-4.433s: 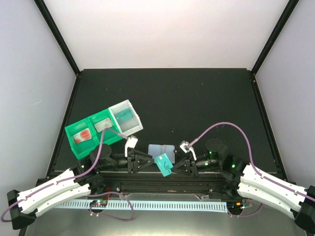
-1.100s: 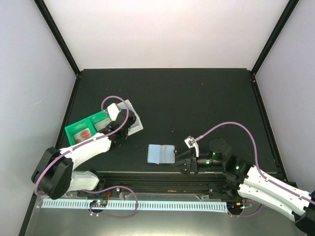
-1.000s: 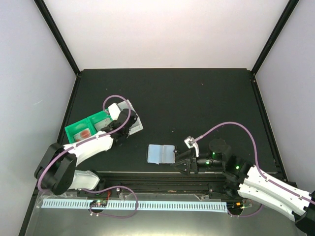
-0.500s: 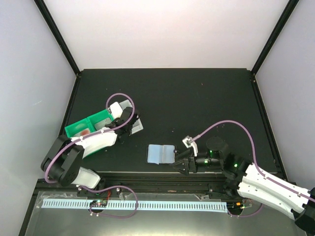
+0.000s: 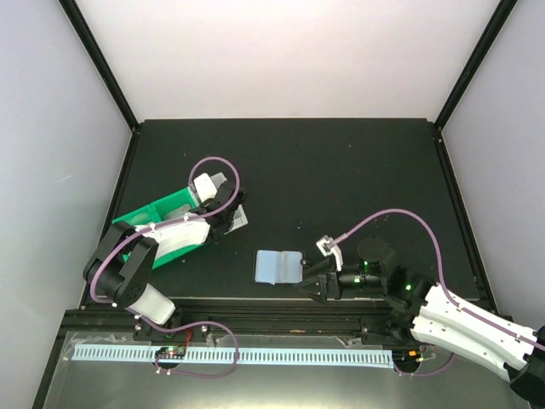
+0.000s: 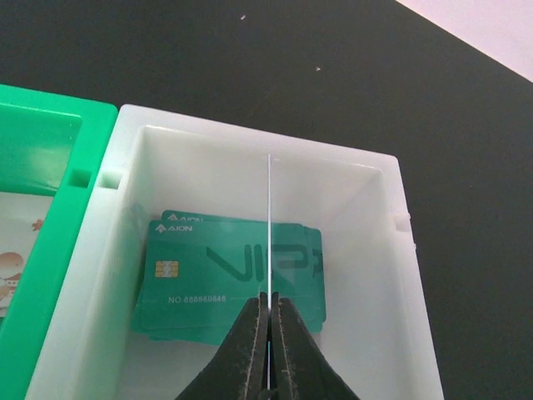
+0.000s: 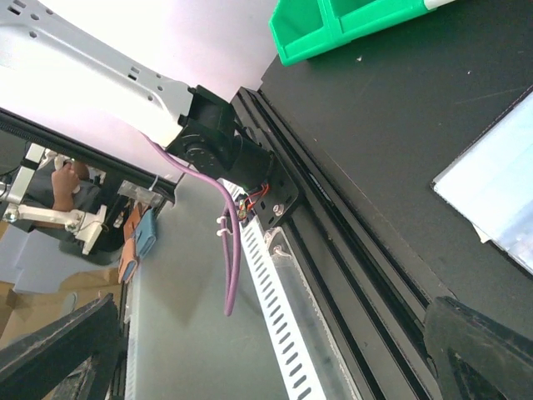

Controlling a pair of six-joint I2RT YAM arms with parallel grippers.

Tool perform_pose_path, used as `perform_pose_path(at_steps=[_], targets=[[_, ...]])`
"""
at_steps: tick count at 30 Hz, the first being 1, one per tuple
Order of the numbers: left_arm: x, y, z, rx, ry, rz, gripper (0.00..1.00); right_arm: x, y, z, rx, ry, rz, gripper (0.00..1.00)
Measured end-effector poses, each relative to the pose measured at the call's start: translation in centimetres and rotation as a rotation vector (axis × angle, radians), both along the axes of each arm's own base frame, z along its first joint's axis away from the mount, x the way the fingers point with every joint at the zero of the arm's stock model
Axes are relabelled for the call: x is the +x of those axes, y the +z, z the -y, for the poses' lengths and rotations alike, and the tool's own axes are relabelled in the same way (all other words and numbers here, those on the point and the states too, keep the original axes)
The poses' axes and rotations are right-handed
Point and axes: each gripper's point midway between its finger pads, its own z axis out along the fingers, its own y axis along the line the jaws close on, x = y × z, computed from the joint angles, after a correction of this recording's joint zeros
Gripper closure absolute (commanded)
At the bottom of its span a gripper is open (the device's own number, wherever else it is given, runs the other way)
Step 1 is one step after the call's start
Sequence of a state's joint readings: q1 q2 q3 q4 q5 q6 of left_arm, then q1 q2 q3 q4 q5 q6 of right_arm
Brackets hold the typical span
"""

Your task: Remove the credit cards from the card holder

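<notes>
My left gripper (image 6: 270, 296) is shut on a thin credit card (image 6: 269, 225), seen edge-on as a pale line, upright over the white bin (image 6: 366, 250). Teal credit cards (image 6: 208, 275) lie stacked flat on the bin's floor beneath it. In the top view the left gripper (image 5: 223, 209) hangs over that bin and hides most of it. The pale-blue card holder (image 5: 278, 266) lies open and flat near the table's front edge. My right gripper (image 5: 306, 285) stands open just right of the holder, nothing between its fingers. A corner of the card holder (image 7: 500, 183) shows in the right wrist view.
A green two-compartment tray (image 5: 140, 217) adjoins the white bin on the left; a whitish card with reddish print (image 6: 12, 267) lies in its compartment. The black mounting rail (image 5: 281, 317) and slotted white strip (image 5: 255, 354) run along the near edge.
My left gripper has carried the card from beside the holder to the white bin and shifted slightly farther back over it in the last second. The right arm has barely moved.
</notes>
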State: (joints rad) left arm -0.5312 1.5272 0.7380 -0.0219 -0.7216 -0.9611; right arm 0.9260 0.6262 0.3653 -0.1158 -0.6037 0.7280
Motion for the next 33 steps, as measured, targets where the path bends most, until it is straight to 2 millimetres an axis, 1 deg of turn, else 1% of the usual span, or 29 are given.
perform_pose_path(at_steps=[3,12,18,21,24,27,29,32,33], targets=[[0.3,0.0,-0.1,0.014,0.011,-0.001,0.92,0.0,-0.1,0.0,0.000,-0.004,-0.010,0.00],[0.2,-0.9,-0.4,0.046,0.019,-0.027,0.87,0.7,-1.1,0.1,-0.011,-0.055,-0.032,0.00],[0.1,-0.9,-0.5,0.052,0.019,-0.030,0.77,1.1,-2.2,0.1,-0.036,-0.088,-0.073,0.00],[0.0,-1.0,-0.6,0.061,0.016,-0.038,0.75,1.5,-2.5,0.2,-0.041,-0.118,-0.085,0.00],[-0.1,-0.9,-0.6,0.066,0.014,-0.043,0.74,1.8,-3.3,0.5,-0.054,-0.152,-0.105,0.00],[-0.1,-0.1,-0.6,0.061,0.007,-0.028,0.69,2.1,-4.0,0.9,-0.060,-0.186,-0.119,0.00],[0.0,1.0,-0.5,0.057,-0.005,-0.006,0.62,2.2,-3.9,1.1,-0.053,-0.204,-0.119,0.00],[0.0,2.7,-0.4,0.050,-0.025,0.028,0.51,2.6,-3.6,1.3,-0.042,-0.231,-0.114,0.00],[0.0,3.2,-0.4,0.048,-0.032,0.038,0.44,2.7,-3.6,1.3,-0.041,-0.238,-0.113,0.00]])
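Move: Inside the white box, the card stack lies about 2 cm ahead of the left hand, 1 cm to its left and 6 cm below; that hand still pinches a card on edge. The green tray adjoins the box, its middle some 15 cm to the left of the hand and 4 cm back. From the right hand, the open card holder lies about 8 cm ahead, 6 cm left and 15 cm below. Letting go of the pinched card over the stack, the left hand first eases about 1 cm down into the white box while its fingers begin to part, then rises some 4 cm as they open to nearly half. The right hand, wide open and empty, sinks about 3.5 cm and goes forward nearly 3 cm towards the card holder, turning some 15 degrees clockwise. ##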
